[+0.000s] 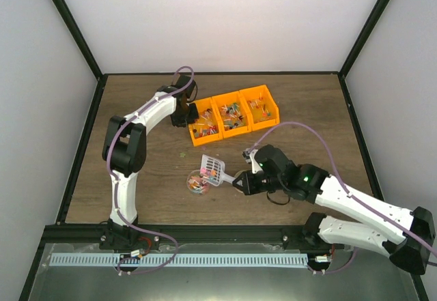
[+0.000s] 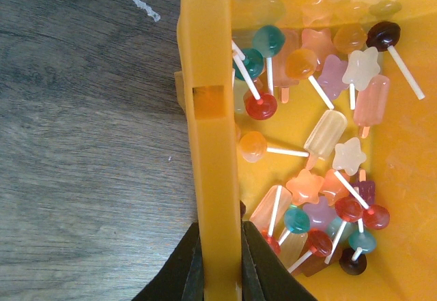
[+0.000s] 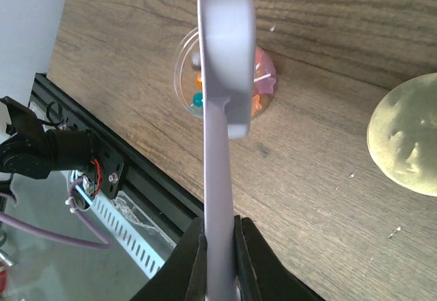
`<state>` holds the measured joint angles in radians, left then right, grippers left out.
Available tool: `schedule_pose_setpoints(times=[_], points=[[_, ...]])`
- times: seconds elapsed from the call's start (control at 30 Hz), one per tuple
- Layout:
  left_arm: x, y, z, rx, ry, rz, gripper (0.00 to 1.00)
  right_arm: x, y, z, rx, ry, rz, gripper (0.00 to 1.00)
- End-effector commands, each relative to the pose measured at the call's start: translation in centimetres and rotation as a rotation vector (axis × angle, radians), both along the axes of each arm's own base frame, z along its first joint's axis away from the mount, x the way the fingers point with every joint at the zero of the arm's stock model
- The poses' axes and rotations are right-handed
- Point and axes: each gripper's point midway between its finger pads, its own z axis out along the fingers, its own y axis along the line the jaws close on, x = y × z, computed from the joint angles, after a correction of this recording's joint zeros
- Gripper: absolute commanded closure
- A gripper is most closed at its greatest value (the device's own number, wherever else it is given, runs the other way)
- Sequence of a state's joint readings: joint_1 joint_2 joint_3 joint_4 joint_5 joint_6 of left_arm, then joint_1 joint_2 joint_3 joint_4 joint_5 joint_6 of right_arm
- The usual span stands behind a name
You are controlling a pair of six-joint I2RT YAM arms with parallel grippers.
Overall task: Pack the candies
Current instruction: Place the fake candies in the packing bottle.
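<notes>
Candies (image 2: 321,144) on short sticks, in mixed colours, fill the left orange bin (image 1: 205,132). My left gripper (image 2: 218,274) is shut on that bin's left wall (image 2: 208,110), one finger on each side. My right gripper (image 3: 220,260) is shut on the handle of a pale grey scoop (image 3: 225,55). The scoop (image 1: 213,168) hangs tilted over a small clear round jar (image 1: 196,183). More candies (image 3: 263,86) lie in that jar (image 3: 186,76). The scoop's inside is hidden in the right wrist view.
Two more orange bins (image 1: 231,113) (image 1: 263,106) holding candies stand in a row to the right of the first. A round gold lid (image 3: 406,134) lies on the wood right of the jar. The black frame rail (image 1: 225,233) runs along the table's near edge.
</notes>
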<state>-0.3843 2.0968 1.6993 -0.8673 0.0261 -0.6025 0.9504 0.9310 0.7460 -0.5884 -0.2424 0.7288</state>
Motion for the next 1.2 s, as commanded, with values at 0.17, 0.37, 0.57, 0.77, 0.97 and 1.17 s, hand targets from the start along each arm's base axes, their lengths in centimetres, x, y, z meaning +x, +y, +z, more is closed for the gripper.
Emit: schedule_pose_setpoints(times=[0.17, 0.37, 0.57, 0.77, 0.97, 1.17], points=[[-0.6, 0.9, -1.5, 0.021, 0.035, -0.001, 0.95, 0.5, -0.6, 0.7, -0.163, -0.068, -0.014, 0.99], [-0.7, 1.1, -1.6, 0.025, 0.038, -0.001, 0.95, 0.4, 0.2, 1.0, -0.271, -0.106, 0.01, 0.99], [-0.6, 1.2, -1.7, 0.023, 0.04, 0.005, 0.96, 0.3, 0.9, 1.2, -0.37, -0.143, 0.018, 0.99], [-0.5, 1.3, -1.9, 0.023, 0.042, 0.007, 0.95, -0.2, 1.2, 2.0, -0.486, -0.203, 0.031, 0.99], [-0.3, 1.4, -1.7, 0.021, 0.036, 0.01, 0.95, 0.0, 2.2, 4.1, -0.432, -0.242, 0.0, 0.99], [-0.4, 2.0, -1.7, 0.032, 0.034, 0.013, 0.96, 1.7, 0.6, 9.6, -0.118, -0.247, -0.169, 0.99]])
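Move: The packing bottle, partly filled, stands about 12 cm left and 4 cm ahead of the right hand, its middle some 13 cm below; the held scoop's blade is already over it. The gold lid lies about 5 cm ahead, 3 cm right and 17 cm below that hand. The nearest candy compartment is roughly 28 cm ahead and 10 cm left, 15 cm lower. From the left hand, the bottle is about 24 cm back, 3 cm right and 3 cm lower. Over the packing bottle, the scoop is tipped steeper blade-down by some 25 degrees while the right hand eases about 3 cm left and slightly up, emptying it towards the mouth. The right hand then lifts more quickly, ending about 5 cm higher than it began, slightly back to the right and levelling a little, fingers still shut on the handle. ##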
